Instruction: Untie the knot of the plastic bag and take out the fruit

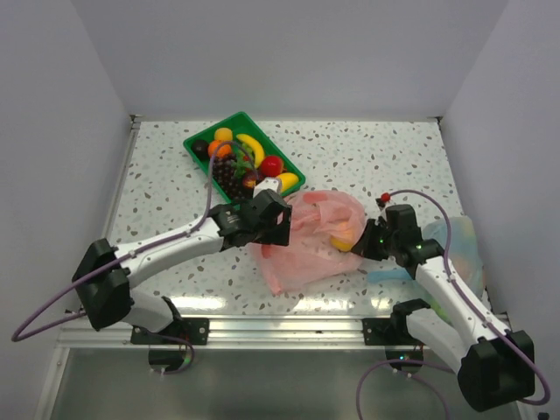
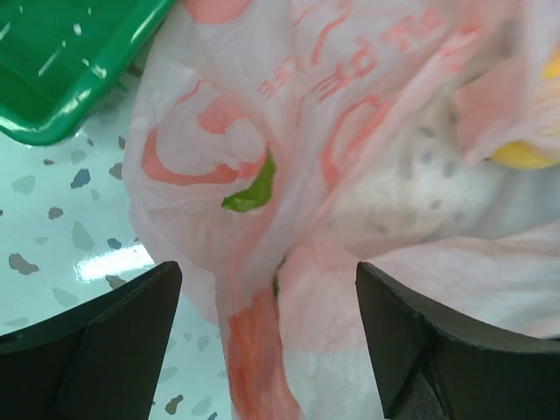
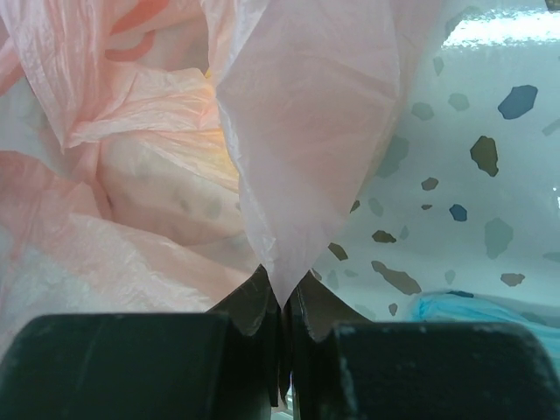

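Note:
The pink plastic bag (image 1: pixel 308 234) lies crumpled between my two grippers, its mouth open; no knot shows. A yellow fruit (image 1: pixel 343 243) sits in it by the right gripper, also at the left wrist view's right edge (image 2: pixel 525 154). A green piece (image 2: pixel 250 192) shows through the plastic. My left gripper (image 1: pixel 273 219) is open over the bag's left side, its jaws apart around bag folds (image 2: pixel 289 332). My right gripper (image 1: pixel 366 243) is shut on the bag's edge, pinching a thin flap (image 3: pixel 289 175). Other fruits lie in the green tray (image 1: pixel 199 140).
The green tray holds an orange, apple (image 1: pixel 271 165), grapes (image 1: pixel 234 175), banana and others at the back centre; its corner shows in the left wrist view (image 2: pixel 61 70). A pale blue bag (image 1: pixel 459 249) lies by the right arm, also in the right wrist view (image 3: pixel 490 311).

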Controlling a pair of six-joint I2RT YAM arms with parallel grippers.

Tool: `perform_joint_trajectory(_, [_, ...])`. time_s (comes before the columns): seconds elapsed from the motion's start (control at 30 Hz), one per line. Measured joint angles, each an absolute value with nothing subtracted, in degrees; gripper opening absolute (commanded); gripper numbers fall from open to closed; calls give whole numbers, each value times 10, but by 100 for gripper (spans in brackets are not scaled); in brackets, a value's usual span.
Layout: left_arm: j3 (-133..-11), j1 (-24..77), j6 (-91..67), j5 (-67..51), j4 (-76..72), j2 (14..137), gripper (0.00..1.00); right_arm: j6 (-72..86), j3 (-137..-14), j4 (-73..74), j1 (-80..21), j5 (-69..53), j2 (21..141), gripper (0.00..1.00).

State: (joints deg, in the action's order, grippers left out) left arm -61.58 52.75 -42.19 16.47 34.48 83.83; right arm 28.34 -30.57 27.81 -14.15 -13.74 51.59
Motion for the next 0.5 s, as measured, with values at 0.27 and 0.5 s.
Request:
perform_joint_trajectory(0.27, [-676,550,-397,155,305,741,87,278,-353,312,-142,-124,502,52])
perform_joint_trajectory(0.5, [-690,557,-384,116,254,776,84,217,-453,370,-142,-84,501,77])
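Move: The yellow fruit still lies in the open bag, about 16 cm to the right of my empty left hand, 2 cm ahead and 8 cm lower. The bag's loose left handle is some 3 cm to that hand's left, 4 cm back and 6 cm below. My right hand still pinches the bag's right rim; from there the fruit is roughly 3 cm ahead, 5 cm left and 4 cm down, and the blue strip about 8 cm right, 4 cm back and 7 cm down. I let go of the bag's right rim: my right hand starts lifting, spreads its fingers wide on the way and comes up about 8 cm, drifting a little forward. Meanwhile my left hand, already open and clear of the bag, rises some 11 cm and swings about 6 cm right over the bag's mouth, its fingers tilting up and outward by roughly 20 degrees. ##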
